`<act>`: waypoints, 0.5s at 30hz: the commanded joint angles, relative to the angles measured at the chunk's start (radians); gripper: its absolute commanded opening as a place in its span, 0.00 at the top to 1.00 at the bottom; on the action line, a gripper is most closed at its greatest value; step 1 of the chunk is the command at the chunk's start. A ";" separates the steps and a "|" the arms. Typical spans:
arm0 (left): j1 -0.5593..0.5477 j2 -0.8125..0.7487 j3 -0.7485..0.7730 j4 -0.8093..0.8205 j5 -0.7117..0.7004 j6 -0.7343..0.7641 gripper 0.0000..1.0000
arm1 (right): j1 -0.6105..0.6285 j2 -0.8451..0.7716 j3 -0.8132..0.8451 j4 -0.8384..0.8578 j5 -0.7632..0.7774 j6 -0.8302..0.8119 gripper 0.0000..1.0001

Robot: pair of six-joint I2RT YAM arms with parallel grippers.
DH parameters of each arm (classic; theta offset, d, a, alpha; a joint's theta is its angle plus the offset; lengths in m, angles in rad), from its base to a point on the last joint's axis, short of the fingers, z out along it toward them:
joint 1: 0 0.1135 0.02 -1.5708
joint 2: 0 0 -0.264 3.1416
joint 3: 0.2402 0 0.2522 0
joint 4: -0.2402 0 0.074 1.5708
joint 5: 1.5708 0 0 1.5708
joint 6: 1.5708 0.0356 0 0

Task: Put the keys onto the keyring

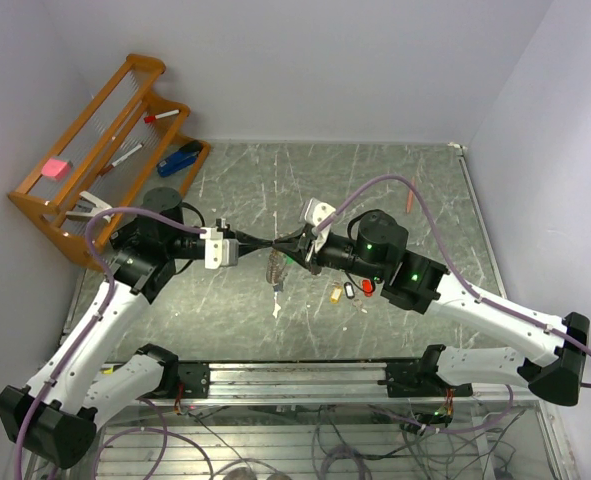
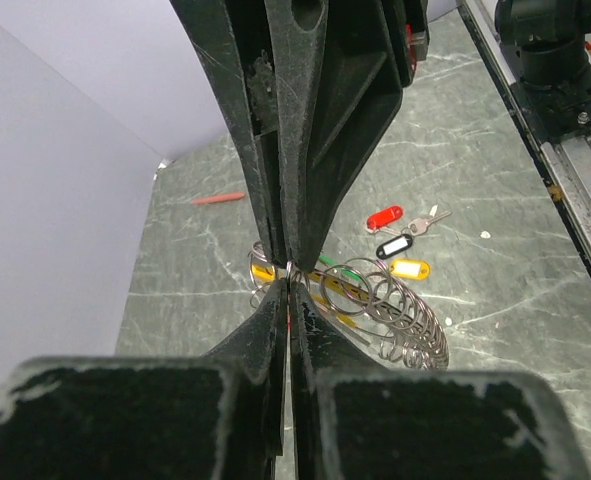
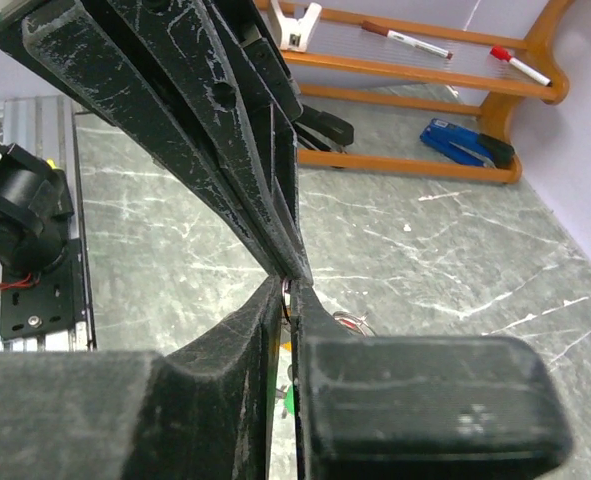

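My left gripper (image 1: pixel 270 243) and right gripper (image 1: pixel 281 244) meet tip to tip above the middle of the table. Only the left is shut on a thin silvery wire loop of the keyring (image 2: pixel 289 267). Its orange-yellow band (image 2: pixel 263 268) and a coil of silvery rings (image 2: pixel 400 315) hang in the air. A green key tag (image 2: pixel 325 263) sits below the pinch and shows through the right gripper's (image 3: pixel 291 290) narrow slit. Three keys lie loose on the table, tagged red (image 2: pixel 383 218), black-and-white (image 2: pixel 395 246) and yellow (image 2: pixel 408 269).
A wooden rack (image 1: pixel 105 140) stands at the back left with markers, a blue stapler (image 1: pixel 180 158) and a pink block (image 1: pixel 55 168). A red pen (image 1: pixel 408 200) lies at the back right. The metal rail (image 1: pixel 295 378) runs along the near edge.
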 commanded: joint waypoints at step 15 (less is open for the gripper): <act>-0.005 0.020 0.074 -0.190 0.005 0.164 0.93 | -0.002 -0.050 0.050 -0.001 0.115 0.020 0.71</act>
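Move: The keyring's end is pinched where my two grippers meet: about 1 cm right of my left hand point and 1 cm left of my right one, level with both. From my left hand the hanging green tag is roughly 4 cm right, 1 cm back and 8 cm down. On the table, some 30 cm below my right hand, a yellow tag lies 14 cm right and 2 cm ahead, a black tag 17 cm right and 3 cm ahead. I open my right fingers about a quarter of the way and let go of the keyring's end, easing that hand about 1 cm each to the right, forward and up, away from my left fingertips, with a slight clockwise turn. My left fingers keep their pinch on the keyring while that hand sinks about 1.5 cm. ##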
